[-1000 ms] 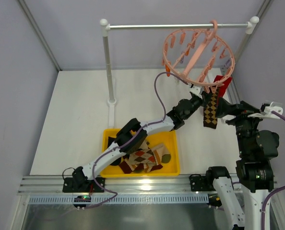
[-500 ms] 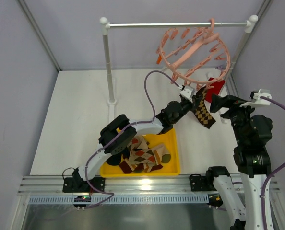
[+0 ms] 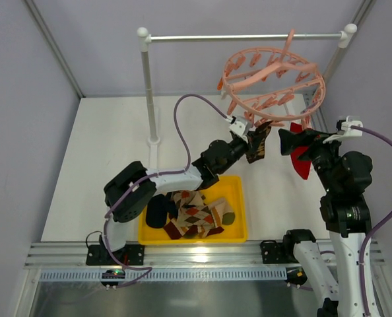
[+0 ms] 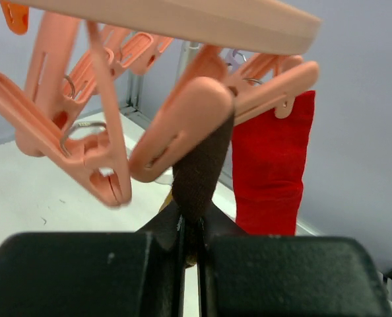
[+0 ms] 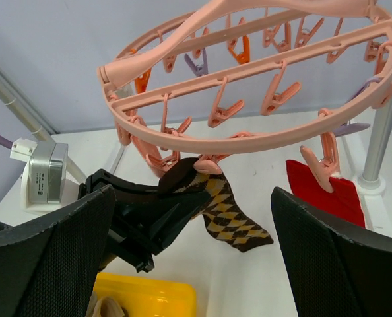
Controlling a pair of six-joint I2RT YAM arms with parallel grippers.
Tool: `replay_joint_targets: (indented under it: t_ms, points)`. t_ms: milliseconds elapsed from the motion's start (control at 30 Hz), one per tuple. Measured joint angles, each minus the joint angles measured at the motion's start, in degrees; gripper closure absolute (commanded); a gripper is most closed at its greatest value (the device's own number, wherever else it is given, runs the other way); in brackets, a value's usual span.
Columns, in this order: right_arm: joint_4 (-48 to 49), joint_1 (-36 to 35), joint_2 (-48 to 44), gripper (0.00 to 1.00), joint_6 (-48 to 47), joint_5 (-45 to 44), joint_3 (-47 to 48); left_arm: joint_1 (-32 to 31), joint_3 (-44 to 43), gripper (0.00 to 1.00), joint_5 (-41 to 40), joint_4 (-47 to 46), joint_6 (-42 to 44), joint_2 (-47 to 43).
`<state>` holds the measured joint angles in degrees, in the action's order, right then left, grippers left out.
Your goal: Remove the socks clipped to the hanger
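The pink ring hanger (image 3: pixel 273 82) hangs tilted from the rail by its hook. One of its clips (image 4: pixel 183 125) still pinches a brown-and-yellow argyle sock (image 3: pixel 257 142) at its top edge. My left gripper (image 3: pixel 249 140) is shut on that sock (image 4: pixel 199 172) just below the clip, the dark cuff squeezed between the jaws (image 4: pixel 193 228). A plain red sock (image 3: pixel 301 162) hangs from a clip to the right (image 4: pixel 272 165). My right gripper (image 3: pixel 294 140) stands open beside the red sock, holding nothing. In its own view (image 5: pixel 191 221) it faces the argyle sock (image 5: pixel 232 214) and the left gripper.
A yellow bin (image 3: pixel 239 198) under the left arm holds several loose socks. The white-and-metal rail stand (image 3: pixel 146 79) rises at the back left of the hanger. Grey enclosure walls close in both sides and the back.
The left gripper has pulled the argyle sock leftward, turning the hanger with it. The right gripper has moved left toward the red sock.
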<state>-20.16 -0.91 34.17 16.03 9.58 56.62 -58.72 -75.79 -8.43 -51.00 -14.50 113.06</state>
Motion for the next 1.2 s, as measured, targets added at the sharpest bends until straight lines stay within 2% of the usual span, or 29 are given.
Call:
replay_joint_targets:
  t_ms: [233,433,600,833,1200]
  points:
    - [3.74,0.00,2.62,0.00,2.51,3.96,-4.07,0.02,3.78,1.00,5.75,2.49,-2.32,-3.43]
    - [5.57,0.00,2.03,0.00,3.93,6.56,-9.57,0.02,3.96,1.00,12.98,7.13,-5.75,-5.75]
    - [7.13,0.00,1.73,0.00,4.37,8.00,-10.56,0.02,3.96,1.00,17.03,10.16,-7.87,-7.61]
    - [11.37,0.00,3.67,0.01,4.72,9.14,-10.60,0.02,3.96,1.00,20.31,12.83,-10.78,-7.82]
    - [14.82,-0.13,13.62,0.06,4.61,9.27,-10.01,0.02,3.96,1.00,22.21,13.62,-12.39,-7.85]
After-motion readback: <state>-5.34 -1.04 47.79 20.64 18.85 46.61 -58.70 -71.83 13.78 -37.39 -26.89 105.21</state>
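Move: Just beyond and above the left fingertips, which already pinch the brown patterned sock, sits the clip that still holds that sock: about 3 cm ahead, 4 cm right and 5 cm up from the left hand. The yellow box is roughly 18 cm back, 18 cm left and 26 cm below that hand. From the open right hand the same clip lies some 11 cm ahead, 6 cm left and 7 cm lower; the red sock hangs about 12 cm ahead, 5 cm right and 13 cm below. Dipping about 6 cm and edging left first, the right hand then reaches forward, some 7 cm in all, and a little lower, jaws wide, to bring them either side of the sock's clip; it turns slightly left and tips down about 10 degrees. Meanwhile the left hand keeps its pinch on the sock and draws it back some 8 cm, swinging clockwise and tipping down, then eases to a stop. ##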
